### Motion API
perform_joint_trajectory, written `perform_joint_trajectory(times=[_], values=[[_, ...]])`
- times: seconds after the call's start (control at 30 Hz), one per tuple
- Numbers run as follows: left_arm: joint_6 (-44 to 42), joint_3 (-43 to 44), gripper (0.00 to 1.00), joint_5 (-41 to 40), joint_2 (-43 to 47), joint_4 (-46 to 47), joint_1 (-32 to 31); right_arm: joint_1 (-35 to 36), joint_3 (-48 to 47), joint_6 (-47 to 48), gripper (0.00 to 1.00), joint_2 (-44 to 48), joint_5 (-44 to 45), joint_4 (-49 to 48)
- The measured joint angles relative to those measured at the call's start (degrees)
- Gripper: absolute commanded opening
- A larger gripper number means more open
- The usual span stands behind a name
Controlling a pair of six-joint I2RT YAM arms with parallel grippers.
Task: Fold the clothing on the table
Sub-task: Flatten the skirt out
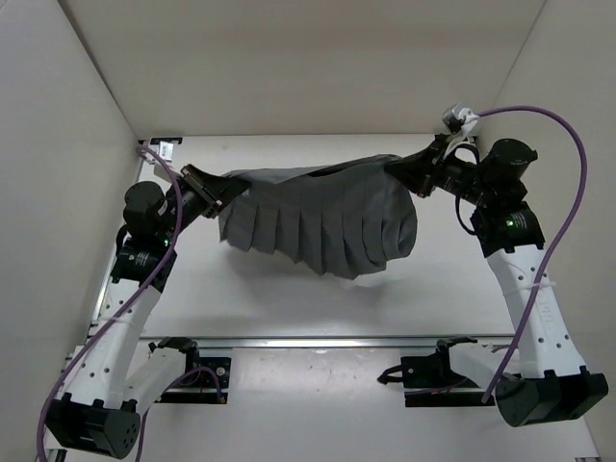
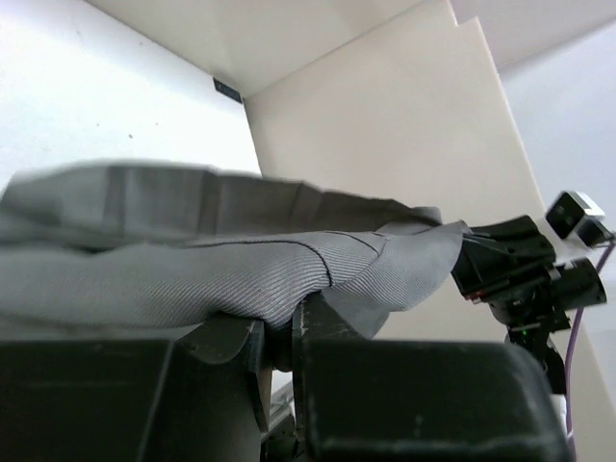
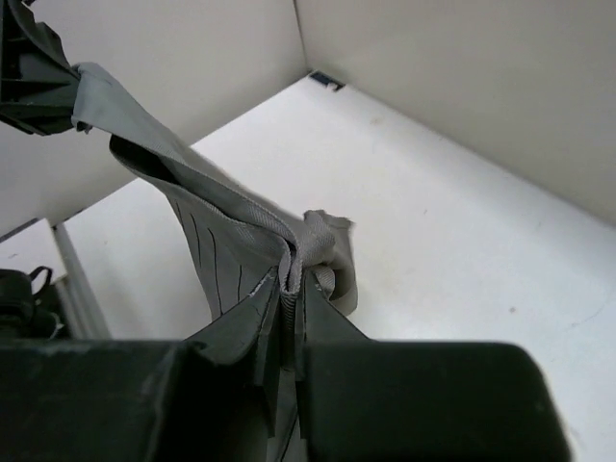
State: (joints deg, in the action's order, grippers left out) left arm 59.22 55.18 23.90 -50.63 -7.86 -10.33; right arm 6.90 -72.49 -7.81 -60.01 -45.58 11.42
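Observation:
The clothing (image 1: 322, 217), a mid-grey pleated garment, hangs stretched above the white table (image 1: 289, 298) between both arms. My left gripper (image 1: 223, 189) is shut on its left upper corner; in the left wrist view the fabric (image 2: 192, 279) bulges over the closed gripper (image 2: 279, 332). Pinching the right upper corner, my right gripper (image 1: 397, 169) is shut too. The right wrist view shows the waistband (image 3: 231, 217) bunched between the fingers of that gripper (image 3: 292, 284). The pleated hem droops lowest toward the right.
White side walls (image 1: 58, 144) enclose the table on the left, right and back. A metal rail (image 1: 308, 340) runs along the near edge. Purple cables (image 1: 568, 144) loop off both arms. A small black mark (image 3: 325, 81) sits at a far table corner.

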Motion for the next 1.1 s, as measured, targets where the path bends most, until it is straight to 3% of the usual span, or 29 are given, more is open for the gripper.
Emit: perform_joint_trajectory(times=[0.13,0.27,0.47,0.6,0.7,0.77,0.87,0.93,0.97,1.0,1.1], values=[[-0.35,0.9,0.0,1.33,-2.69,-0.22,0.2,-1.03,0.02,-0.98,0.0,-3.13,-1.42,1.62],[-0.22,3.74,0.0,5.35,-12.35,3.98,1.86,-0.85,-3.58,-0.98,0.0,-11.34,-1.22,1.84],[-2.12,22.97,0.0,10.47,-35.82,1.97,3.56,1.88,-23.82,2.27,0.0,-31.3,4.13,9.31],[-3.41,31.87,0.0,11.89,-39.6,0.17,5.88,3.39,-40.7,4.76,0.0,-38.64,6.69,13.64],[-4.9,31.71,0.03,11.93,-36.48,1.4,7.61,3.37,-42.69,5.64,0.04,-37.57,7.15,12.59],[-5.42,25.7,0.11,11.69,-31.74,4.22,7.98,3.06,-39.15,5.6,0.09,-35.69,6.51,11.02],[-4.48,7.65,0.25,12.02,-23.19,12.46,6.43,2.84,-27.54,4.76,0.08,-32.61,6.05,7.19],[-2.67,-10.95,0.5,12.41,-19.67,19.34,4.59,3.52,-12.9,2.89,0.17,-30.56,7.15,4.09],[-2.27,-18.67,0.65,12.33,-19.19,20.68,4.07,3.96,-5.49,1.86,0.28,-29.05,8.61,2.29],[-1.53,-26.47,0.73,12.39,-18.73,21.51,3.91,5.03,3.15,0.76,0.47,-26.69,10.58,1.7],[-0.09,-43.58,0.77,12.33,-14.25,17.16,5.01,9.4,25.09,-2.43,0.73,-16.39,15.23,2.47]])
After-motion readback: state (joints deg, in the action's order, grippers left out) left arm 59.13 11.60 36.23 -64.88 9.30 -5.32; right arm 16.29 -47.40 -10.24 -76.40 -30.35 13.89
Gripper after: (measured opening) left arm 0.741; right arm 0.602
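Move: Both closed grippers still hold the skirt up by its top edge; it hangs open between them. Its middle is about level fore and aft, some 14 cm to the left gripper's right and 17 cm below; from the right gripper it is 14 cm left and 20 cm below. The bare table patch it goes to centres some 20 cm ahead: about 12 cm right of and 33 cm below the left gripper, 17 cm left of and 38 cm below the right. Still pinching the skirt's upper edge, both grippers fling it forward some 15 cm with a shallow dip and rise. They then sweep steeply down about 30 cm while drawing back towards the bases, the left farther than the right. Fingers tip well downward, opening late and letting go of the near edge. ##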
